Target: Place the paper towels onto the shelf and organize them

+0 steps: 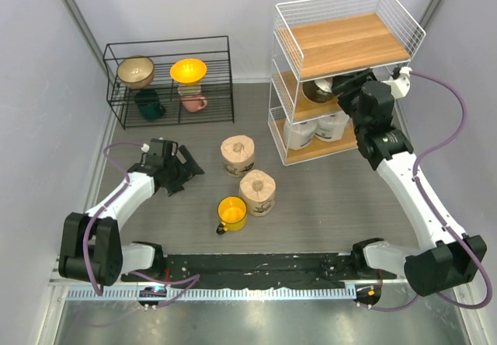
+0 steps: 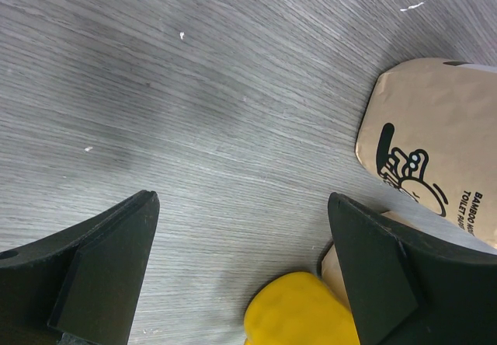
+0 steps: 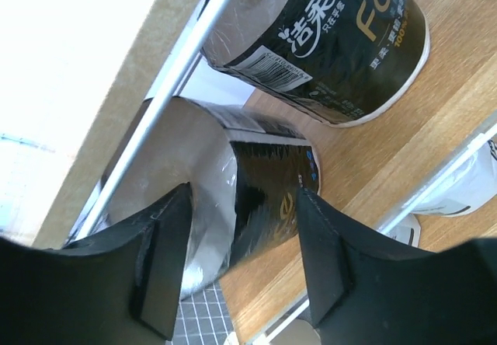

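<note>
Two tan paper towels with black cartoon print (image 1: 238, 155) (image 1: 257, 192) stand on the table. In the left wrist view one tan roll (image 2: 435, 143) is at the right. My left gripper (image 1: 189, 168) (image 2: 242, 201) hovers open above bare table, left of them. The white wire shelf (image 1: 349, 42) has two white rolls (image 1: 299, 134) on its bottom board. My right gripper (image 1: 342, 88) (image 3: 245, 193) reaches into the middle level, jaws open either side of a dark-wrapped roll (image 3: 264, 182) standing on the board (image 3: 404, 135). A second dark-wrapped roll (image 3: 342, 42) stands beyond.
A yellow mug (image 1: 231, 213) (image 2: 299, 314) stands just in front of the nearer tan roll. A low black wire rack (image 1: 167, 81) with bowls and mugs stands at the back left. The shelf's top board is bare.
</note>
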You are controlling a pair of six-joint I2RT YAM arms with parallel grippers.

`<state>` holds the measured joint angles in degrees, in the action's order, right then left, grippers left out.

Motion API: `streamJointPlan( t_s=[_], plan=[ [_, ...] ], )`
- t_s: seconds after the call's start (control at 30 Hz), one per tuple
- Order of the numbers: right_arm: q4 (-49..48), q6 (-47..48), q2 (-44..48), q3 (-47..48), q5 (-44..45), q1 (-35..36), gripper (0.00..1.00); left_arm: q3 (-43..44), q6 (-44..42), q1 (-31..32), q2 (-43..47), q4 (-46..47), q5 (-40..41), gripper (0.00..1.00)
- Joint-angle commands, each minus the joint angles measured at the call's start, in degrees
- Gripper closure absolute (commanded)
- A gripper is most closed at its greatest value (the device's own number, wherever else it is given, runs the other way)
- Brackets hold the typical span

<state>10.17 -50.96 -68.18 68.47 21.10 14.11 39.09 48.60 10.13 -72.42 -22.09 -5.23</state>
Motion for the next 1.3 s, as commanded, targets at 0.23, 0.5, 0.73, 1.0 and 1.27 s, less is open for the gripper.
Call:
streamJointPlan(
  t_s=[0.23,0.5,0.73,1.0,1.27],
  plan=[
    [-3.14,0.51,6.92,-2.11,0.78,-0.22,0.38,0.64,-0.7,0.24,0.09,1.61,-1.18,0.05],
    [-1.3,0.68,13.24,-5.8,2.27,-0.22,0.38,0.55,-0.79,0.24,0.26,1.52,-1.09,0.04],
    [4.41,2.44,18.87,-7.12,5.61,-0.22,0.38,0.55,-0.79,0.33,0.18,1.52,-1.09,0.04],
    [11.09,2.27,19.41,-6.24,12.38,-2.5,0.37,0.64,-0.79,0.24,0.26,1.26,-1.18,0.04],
    [14.35,-1.51,12.82,-2.55,1.6,-16.55,0.37,0.64,-0.79,0.24,0.53,1.26,-1.18,0.04]
  ],
)
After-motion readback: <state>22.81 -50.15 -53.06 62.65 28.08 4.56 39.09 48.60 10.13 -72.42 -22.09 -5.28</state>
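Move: From the right gripper, the black paper towel roll it has just let loose on the middle shelf has its middle about 3 cm ahead, 5 cm to the left and some 3 cm lower. The other black roll stands about 6 cm ahead and 6 cm to the right, equally low. On the shelf below, the left white roll is roughly 3 cm ahead, 6 cm left and 26 cm down. From the left gripper, the loosened roll lies about 15 cm ahead, 39 cm right and 26 cm up. Back the right gripper, already loosened and kept open, out from the black roll and the middle shelf by about 9 cm, rising some 3 cm as you go. Once it is nearly clear, swing it to the right, about 10 cm in all, sinking some 4 cm, and turn the wrist about 15 degrees clockwise. ##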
